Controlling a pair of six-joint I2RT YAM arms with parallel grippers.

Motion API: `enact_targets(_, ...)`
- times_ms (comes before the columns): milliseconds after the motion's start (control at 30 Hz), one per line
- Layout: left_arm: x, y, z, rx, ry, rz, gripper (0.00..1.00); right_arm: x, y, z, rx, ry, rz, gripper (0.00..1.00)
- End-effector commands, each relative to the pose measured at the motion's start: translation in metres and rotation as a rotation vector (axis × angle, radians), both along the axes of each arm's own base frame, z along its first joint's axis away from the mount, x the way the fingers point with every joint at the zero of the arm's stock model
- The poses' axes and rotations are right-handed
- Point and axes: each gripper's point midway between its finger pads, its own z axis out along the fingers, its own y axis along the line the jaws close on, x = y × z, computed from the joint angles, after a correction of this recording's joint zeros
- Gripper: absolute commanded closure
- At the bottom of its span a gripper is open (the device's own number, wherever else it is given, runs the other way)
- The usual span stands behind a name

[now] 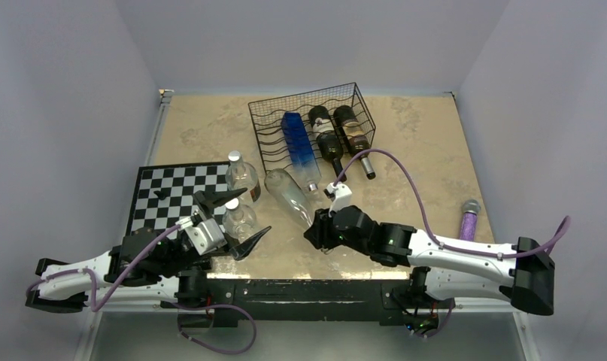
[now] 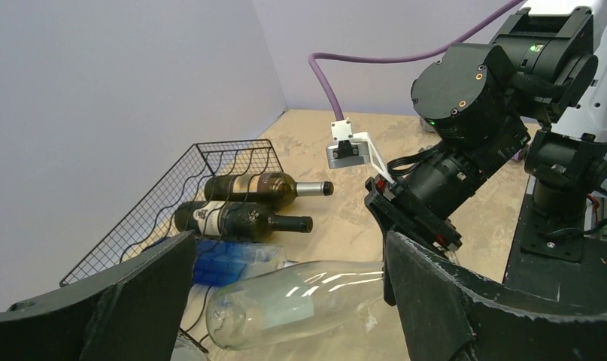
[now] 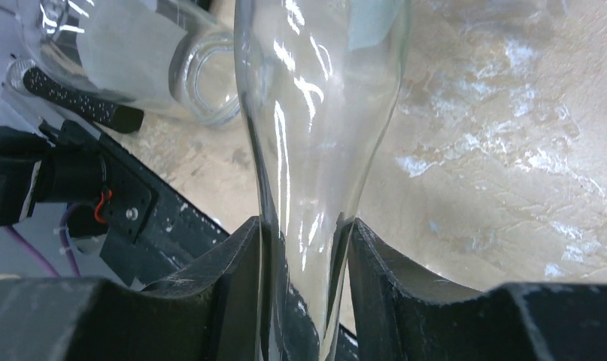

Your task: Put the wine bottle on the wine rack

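The clear glass wine bottle (image 1: 287, 195) lies at a slant in front of the wine rack (image 1: 270, 128), its base toward the rack. My right gripper (image 1: 315, 229) is shut on the bottle's neck; in the right wrist view both fingers (image 3: 232, 263) press the glass (image 3: 323, 113). The black wire rack (image 2: 157, 195) holds two dark wine bottles (image 1: 341, 135) and a blue bottle (image 1: 298, 147). My left gripper (image 1: 236, 219) stands open at the chessboard's right edge. In the left wrist view the clear glass wine bottle (image 2: 285, 301) shows beyond its fingers (image 2: 435, 301).
A black-and-white chessboard (image 1: 165, 192) lies at the left with a small dark piece on it. Two other clear glass bottles (image 1: 241, 174) (image 1: 238, 218) stand at its right edge, the nearer one between my left fingers from above. A purple microphone (image 1: 468, 218) lies at the right. Walls enclose the table.
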Motion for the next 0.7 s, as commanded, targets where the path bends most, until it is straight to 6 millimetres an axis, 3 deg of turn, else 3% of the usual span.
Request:
enact_targets(0, 0.001, 0.006, 0.016, -0.045, 0.012, 0.015, 0.01, 0.042, 0.029, 0.105, 0.355, -0.237, -0.121, 1.00)
enact_targets(300, 0.003, 0.004, 0.013, -0.017, 0.006, 0.026, 0.01, 0.062, 0.027, 0.085, 0.324, -0.248, -0.207, 1.00)
enact_targets(667, 0.004, 0.003, 0.013, -0.004, -0.004, 0.029, 0.01, 0.095, 0.051, 0.077, 0.396, -0.315, -0.248, 1.00)
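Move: The right hand already grips the clear bottle's neck. The empty rack slot left of the blue bottle lies about 33 cm ahead, 14 cm left and 8 cm below. The blue bottle in the rack is some 31 cm ahead and 4 cm left; the dark bottle beside it is 34 cm ahead, 6 cm right. A standing clear bottle is roughly 15 cm ahead, 22 cm left. From the left hand the empty slot is about 36 cm ahead, 6 cm right and 28 cm below. Forward by about 5 cm, the right hand carries the clear bottle base-first towards the empty slot beside the blue bottle, running level at first and then sinking some 3 cm, with a slight drift left. As it goes, the wrist swings roughly 10 degrees clockwise and tips up a little, bringing the bottle closer to the line of the racked ones; the fingers keep their hold on the neck. ##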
